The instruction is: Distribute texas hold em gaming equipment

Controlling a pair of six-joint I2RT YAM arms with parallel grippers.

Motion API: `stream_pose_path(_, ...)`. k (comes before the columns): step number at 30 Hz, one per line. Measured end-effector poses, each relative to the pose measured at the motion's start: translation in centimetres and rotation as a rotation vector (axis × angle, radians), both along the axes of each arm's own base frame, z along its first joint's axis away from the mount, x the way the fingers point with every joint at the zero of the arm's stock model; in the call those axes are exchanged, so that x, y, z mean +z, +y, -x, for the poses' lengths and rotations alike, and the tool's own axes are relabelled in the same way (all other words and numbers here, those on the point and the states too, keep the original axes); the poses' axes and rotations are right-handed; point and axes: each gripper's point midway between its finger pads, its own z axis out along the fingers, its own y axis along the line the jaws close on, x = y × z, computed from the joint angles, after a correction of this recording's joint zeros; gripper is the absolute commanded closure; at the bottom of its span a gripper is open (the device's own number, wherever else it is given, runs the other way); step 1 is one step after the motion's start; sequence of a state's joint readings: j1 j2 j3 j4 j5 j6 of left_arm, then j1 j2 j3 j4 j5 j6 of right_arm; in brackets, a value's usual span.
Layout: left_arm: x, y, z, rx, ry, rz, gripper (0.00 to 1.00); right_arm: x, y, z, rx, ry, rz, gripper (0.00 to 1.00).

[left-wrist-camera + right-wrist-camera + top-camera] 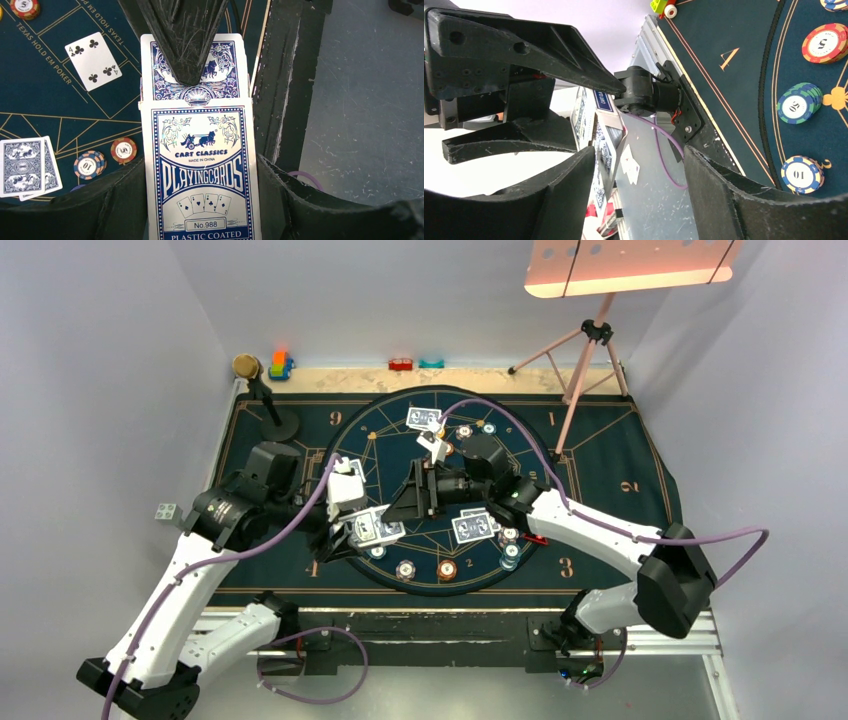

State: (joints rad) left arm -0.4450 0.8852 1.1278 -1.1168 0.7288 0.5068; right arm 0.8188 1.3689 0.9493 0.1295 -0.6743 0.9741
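Note:
My left gripper (202,167) is shut on a blue-and-white playing-card box (200,180), held above the mat's near left part (372,529). Blue-backed cards (227,70) stick out of its open end. My right gripper (639,152) is open and straddles those cards; one finger (185,40) lies over their backs, and the deck's edge (600,150) sits against its left finger. A face-up four of clubs (92,60) and two face-down cards (25,165) lie on the mat. Striped poker chips (799,102) (447,569) ring the circle.
More face-down cards lie at the far side (423,420) and the near right (475,528) of the circle. A gold-headed microphone (246,366) stands at the back left, a pink stand (590,350) at the back right, and toy blocks (281,364) by the wall.

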Motion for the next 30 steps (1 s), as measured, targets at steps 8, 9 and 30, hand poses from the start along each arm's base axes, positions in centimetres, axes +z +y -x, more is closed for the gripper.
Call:
stream_pose_path(8, 0.3, 0.0, 0.1, 0.003, 0.003, -0.001, 1.00, -0.1, -0.2, 0.1, 0.001, 0.002, 0.006, 0.50)
stream_pose_path(9, 0.2, 0.1, 0.1, 0.005, 0.009, -0.002, 1.00, -0.1, -0.3, 0.2, 0.002, 0.002, 0.011, 0.51)
stream_pose_path(30, 0.2, 0.1, 0.2, 0.011, 0.017, -0.001, 1.00, 0.6, -3.6, -0.8, -0.086, -0.072, 0.133, 0.78)
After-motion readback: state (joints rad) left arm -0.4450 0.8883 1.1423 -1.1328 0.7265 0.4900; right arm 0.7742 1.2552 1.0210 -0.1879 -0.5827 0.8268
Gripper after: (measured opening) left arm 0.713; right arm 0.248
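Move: Just at the right hand's fingertips is the end of the cards sticking out of the deck box, roughly 2 cm nearer the base and about level. The 4 of clubs lies on the table about 20 cm below, 4 cm farther out and 4 cm to the right of this hand; two face-down cards lie 17 cm right and 6 cm back. From the left hand, which still holds the box, that card end is about 5 cm to the right and level with it front to back. Closing its fingers by well over half their opening, the right hand first stays in place over the card end, then draws right, away from the left hand, by about 3.5 cm, its fingertips dipping some 10 degrees and its finger on the card backs, dragging cards out of the box. The left hand holds the box still. ##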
